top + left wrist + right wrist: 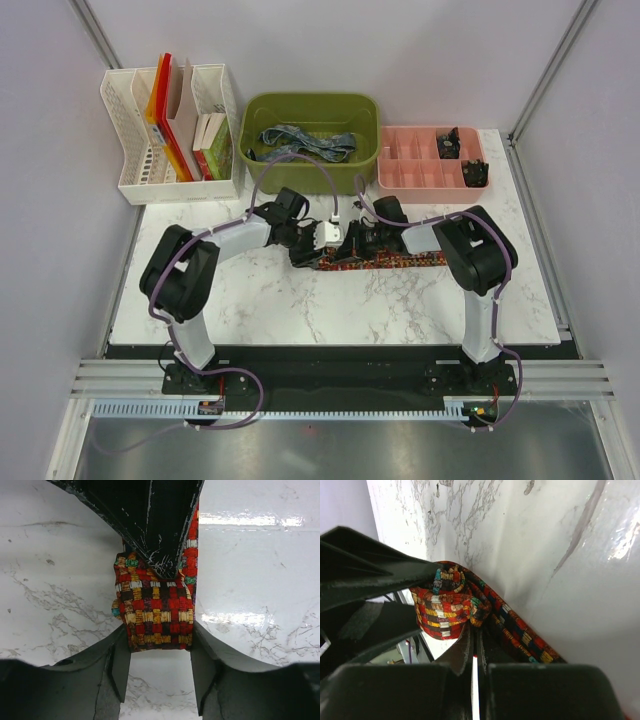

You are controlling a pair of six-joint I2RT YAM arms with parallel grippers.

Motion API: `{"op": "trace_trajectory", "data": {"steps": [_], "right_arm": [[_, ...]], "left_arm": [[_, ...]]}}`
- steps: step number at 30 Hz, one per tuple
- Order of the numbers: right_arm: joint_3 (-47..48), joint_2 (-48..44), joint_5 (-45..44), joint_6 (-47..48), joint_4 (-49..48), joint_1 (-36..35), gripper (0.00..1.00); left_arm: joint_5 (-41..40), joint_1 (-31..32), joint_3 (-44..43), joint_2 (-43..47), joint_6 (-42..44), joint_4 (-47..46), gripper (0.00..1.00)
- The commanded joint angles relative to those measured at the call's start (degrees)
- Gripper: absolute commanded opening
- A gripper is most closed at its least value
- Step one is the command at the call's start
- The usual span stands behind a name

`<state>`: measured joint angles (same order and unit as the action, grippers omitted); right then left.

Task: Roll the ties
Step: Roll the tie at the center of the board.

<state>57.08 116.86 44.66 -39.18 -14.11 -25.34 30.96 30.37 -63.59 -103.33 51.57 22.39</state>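
Note:
A red, orange and dark patterned tie lies flat across the marble table, its left end wound into a small roll. My left gripper straddles this roll, and both fingers touch its sides. My right gripper is shut, with its thin tips pushed into the middle of the roll from the other side. The tie's flat tail runs away beside the right fingers. In the top view the two grippers meet over the roll. A blue-grey tie lies in the green bin.
The green bin stands at the back centre. To its right is a pink compartment tray with small dark items, and at the back left a white file organiser with folders and books. Grey walls close in both sides.

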Motion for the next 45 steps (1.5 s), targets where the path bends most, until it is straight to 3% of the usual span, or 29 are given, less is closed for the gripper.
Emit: {"op": "trace_trajectory", "data": {"steps": [1,5,17,21,27,36,45], "right_arm": [[-0.4,1.4,-4.3,3.4,5.3,-0.1,0.0],[-0.6,2.1,-4.1,3.1,4.4,-0.8,0.0],[-1.0,2.4,-2.7,-1.8,-0.2,-2.3,0.03],[-1.3,2.6,-1.6,-3.3,-2.6,-2.4,0.12],[0.6,-0.4,-0.9,2.9,3.5,-1.4,0.21],[3.4,-2.9,-0.8,7.0,11.6,0.0,0.4],[3.9,-5.1,0.1,8.0,14.0,2.0,0.48]], "left_arm": [[1.6,0.1,-0.7,2.0,3.4,0.7,0.45],[3.6,0.6,-2.6,3.8,1.4,1.7,0.38],[5.5,5.1,-11.5,-3.3,-4.6,2.9,0.35],[3.3,6.6,-11.9,-5.2,-4.9,3.2,0.34],[0.1,6.5,-8.5,-5.3,1.1,9.4,0.22],[-2.5,4.9,-5.8,-5.7,5.4,13.1,0.15],[-3.2,3.7,-5.8,-5.9,7.1,14.3,0.14]]}}
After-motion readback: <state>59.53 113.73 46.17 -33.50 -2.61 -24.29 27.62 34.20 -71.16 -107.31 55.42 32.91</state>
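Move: The rolled part of the tie sits at the left hand's fingertips, its middle about 2 cm to their right, level forward and back and roughly 1 cm lower; from the right hand it is some 3 cm to the left and level fore and aft, at much the same height. The tie's flat tail runs off to the right, its middle about 12 cm right of the right hand. The green tub stands around 23 cm ahead of the left hand and 1 cm to its left. The roll of tie is squeezed between the left fingers, which narrow on it, raise it about 1 cm and carry it some 2 cm to the right, then ease down and partly back left with a slight tilt. The right fingers, shut at the roll's right side, first shift slightly left and back, then open to nearly half and draw off about 1.5 cm right and up. ##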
